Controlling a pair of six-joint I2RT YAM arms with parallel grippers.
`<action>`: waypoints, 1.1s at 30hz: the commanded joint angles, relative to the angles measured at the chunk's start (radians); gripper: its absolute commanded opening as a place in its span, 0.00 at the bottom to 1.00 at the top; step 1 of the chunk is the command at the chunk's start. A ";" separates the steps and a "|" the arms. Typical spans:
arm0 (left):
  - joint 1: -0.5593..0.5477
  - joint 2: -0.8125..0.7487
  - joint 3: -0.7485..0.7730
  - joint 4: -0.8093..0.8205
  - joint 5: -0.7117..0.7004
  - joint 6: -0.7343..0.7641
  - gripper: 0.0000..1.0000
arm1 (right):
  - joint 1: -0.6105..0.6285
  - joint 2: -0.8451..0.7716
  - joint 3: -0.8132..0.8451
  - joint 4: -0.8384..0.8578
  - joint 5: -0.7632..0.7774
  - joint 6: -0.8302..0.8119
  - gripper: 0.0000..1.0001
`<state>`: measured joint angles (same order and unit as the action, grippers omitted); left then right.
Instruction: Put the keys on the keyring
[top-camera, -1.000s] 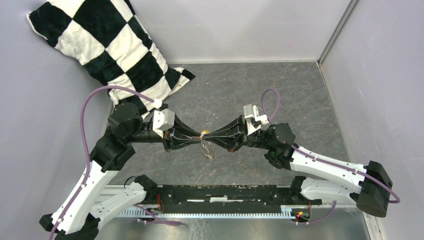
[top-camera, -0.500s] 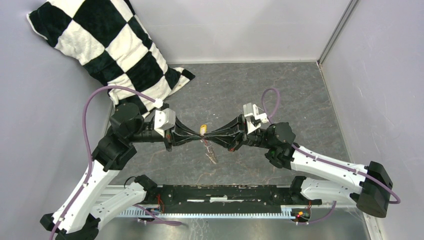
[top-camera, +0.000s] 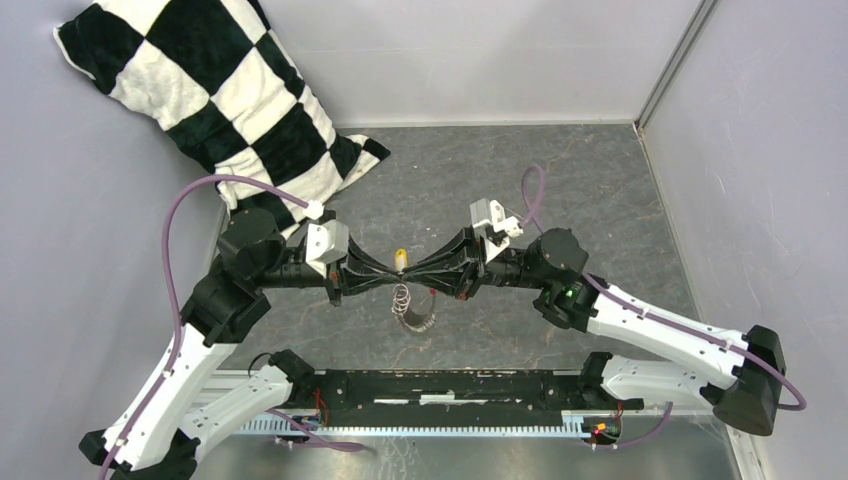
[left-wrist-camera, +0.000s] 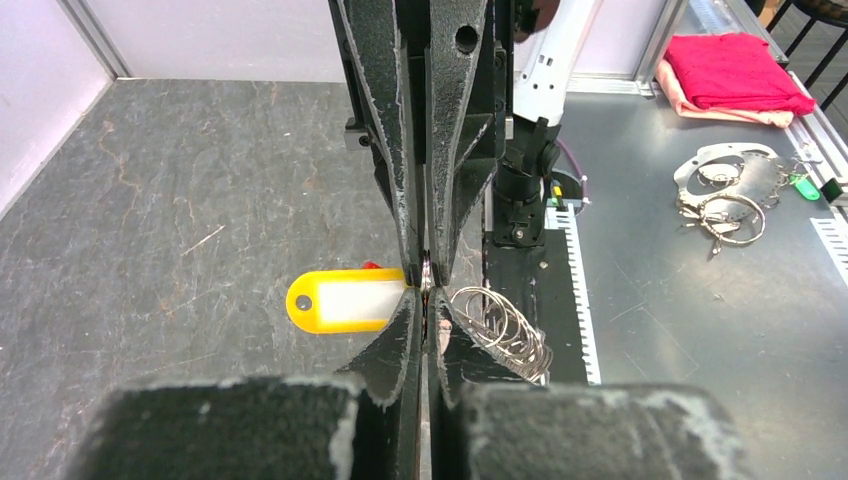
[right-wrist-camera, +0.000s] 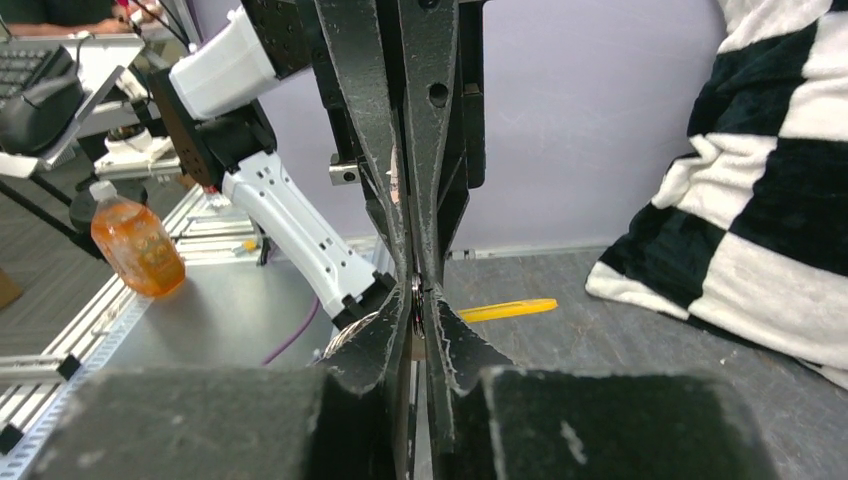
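Note:
My left gripper (top-camera: 395, 272) and right gripper (top-camera: 410, 272) meet tip to tip above the middle of the grey floor. The yellow plastic key tag sticks out flat to one side of the tips (left-wrist-camera: 345, 300). The keyring (top-camera: 410, 310) hangs as a bunch of silvery coils on the other side (left-wrist-camera: 500, 330), with a bit of red (top-camera: 430, 293) by it. The left gripper (left-wrist-camera: 427, 285) is shut on a thin metal edge of the ring. The right gripper (right-wrist-camera: 417, 295) keeps a narrow slit with that same metal edge inside.
A black-and-white checked pillow (top-camera: 200, 90) leans in the back left corner. Off the floor mat lie a red cloth (left-wrist-camera: 735, 75), a pile of metal rings (left-wrist-camera: 725, 190) and an orange bottle (right-wrist-camera: 137, 247). Walls close in on three sides.
The left gripper has closed. The right arm has turned its gripper slightly. The coils, stretched out diagonally before, now hang bunched under the tips.

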<state>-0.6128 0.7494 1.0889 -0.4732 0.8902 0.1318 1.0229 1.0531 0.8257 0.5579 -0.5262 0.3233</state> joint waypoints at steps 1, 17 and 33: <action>-0.004 -0.002 -0.004 -0.028 0.004 0.027 0.02 | 0.002 0.008 0.134 -0.179 -0.032 -0.094 0.14; -0.004 -0.016 0.011 -0.083 0.035 0.042 0.02 | -0.005 0.044 0.368 -0.625 -0.086 -0.315 0.30; -0.004 -0.015 0.003 -0.133 0.038 0.112 0.02 | -0.015 0.199 0.652 -1.045 -0.175 -0.449 0.36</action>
<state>-0.6140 0.7288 1.0889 -0.6071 0.9005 0.1951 1.0115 1.2392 1.4677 -0.4435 -0.6613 -0.1318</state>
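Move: Just ahead of both sets of fingertips, which meet nose to nose at a small metal ring, the yellow key tag sticks out with its middle about 3 cm forward of either hand and roughly level with it. The wire keyring hangs below the left fingertips, around 5 cm down, some 3 cm back and 2 cm to their right; from the right hand it lies much the same way, about 1 cm to its right. Opening further, to about a third, the right fingers swing from pointing slightly up to slightly down, the wrist tipping over some 25 degrees while the hand point rises about 2 cm, then sinks halfway back, ending spread close above the tag and ring. The left hand keeps the small ring pinched and eases down and back about 2.5 cm, drifting slightly left. ##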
